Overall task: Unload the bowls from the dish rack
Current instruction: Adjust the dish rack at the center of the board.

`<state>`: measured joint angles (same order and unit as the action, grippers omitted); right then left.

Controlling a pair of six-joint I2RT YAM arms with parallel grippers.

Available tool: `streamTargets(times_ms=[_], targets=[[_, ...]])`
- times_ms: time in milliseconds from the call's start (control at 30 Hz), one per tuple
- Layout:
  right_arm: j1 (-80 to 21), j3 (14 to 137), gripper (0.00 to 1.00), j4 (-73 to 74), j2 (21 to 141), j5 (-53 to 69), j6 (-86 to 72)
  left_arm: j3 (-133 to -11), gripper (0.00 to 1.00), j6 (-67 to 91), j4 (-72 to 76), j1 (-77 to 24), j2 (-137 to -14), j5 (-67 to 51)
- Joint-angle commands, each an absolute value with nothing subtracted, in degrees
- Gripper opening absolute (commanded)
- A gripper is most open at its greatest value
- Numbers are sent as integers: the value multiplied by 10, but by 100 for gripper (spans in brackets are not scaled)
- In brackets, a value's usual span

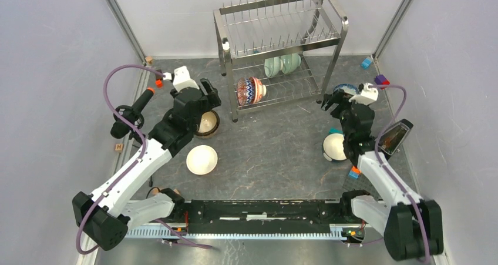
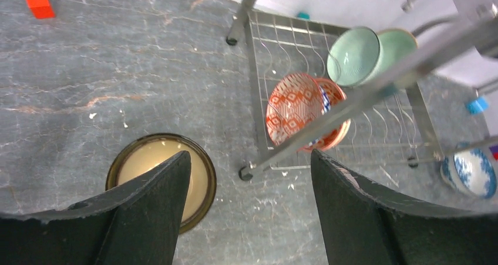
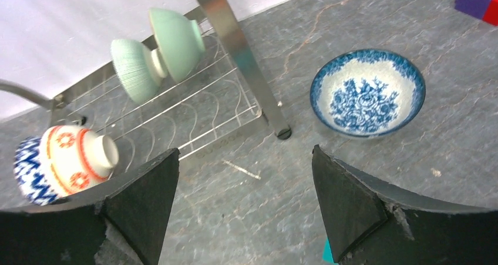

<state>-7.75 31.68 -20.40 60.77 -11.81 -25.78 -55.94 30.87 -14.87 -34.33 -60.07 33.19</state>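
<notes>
The dish rack (image 1: 276,39) stands at the back centre. Its lower tier holds two pale green bowls (image 1: 281,64) and red-orange patterned bowls (image 1: 251,91), all on edge. My left gripper (image 1: 209,94) hangs open and empty left of the rack; in the left wrist view its gap (image 2: 251,159) is over bare table, beside the brown bowl (image 2: 141,159). A cream-white bowl (image 1: 201,159) lies nearer. My right gripper (image 1: 330,102) is open and empty right of the rack, the blue-and-white bowl (image 3: 368,91) just beyond it. A white bowl (image 1: 333,146) sits under the right arm.
Small toy blocks lie about: orange (image 1: 158,83), blue (image 1: 366,62), purple (image 1: 382,79), orange (image 1: 354,172). A black handle with an orange tip (image 1: 140,103) lies at the left. A dark flat device (image 1: 394,137) rests at the right. Walls close in on three sides.
</notes>
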Motion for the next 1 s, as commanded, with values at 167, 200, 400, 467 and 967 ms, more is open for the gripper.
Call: streamTargets(times_ms=[167, 200, 400, 467, 967], targets=[[-130, 186, 88, -173, 407, -29, -313, -592, 76, 383, -86, -240, -670, 222], [-144, 164, 88, -173, 378, -21, -319, -593, 76, 385, -72, -234, -683, 211], [-165, 120, 88, -124, 284, 81, -288, -589, 75, 399, -4, -216, -740, 155], [-165, 121, 88, -102, 264, 101, -272, -588, 75, 419, 19, -213, -751, 143], [-177, 128, 88, -52, 197, 130, -262, -554, 57, 511, 135, -208, -815, -48]])
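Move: The dish rack's left front post stands about 11 cm ahead of the left hand and 6 cm to its right, its graspable stretch some 4 cm lower. The striped bowls on the lower shelf are roughly 16 cm ahead, 13 cm right and 15 cm below; the brown bowl is 4 cm ahead, 7 cm left and 20 cm down. From the right hand that left post lies about 38 cm left and 5 cm ahead, the rack's right front post roughly 12 cm straight ahead. The rack's left front post comes between the left hand's fingers as that hand reaches forward about 9 cm and sinks 5, swinging slightly left before cutting back right. It rolls some 25 degrees, left side down, and partly closes around the post; a touch can't be made out. The open right hand retreats from the rack, back and left, turning counter-clockwise. ##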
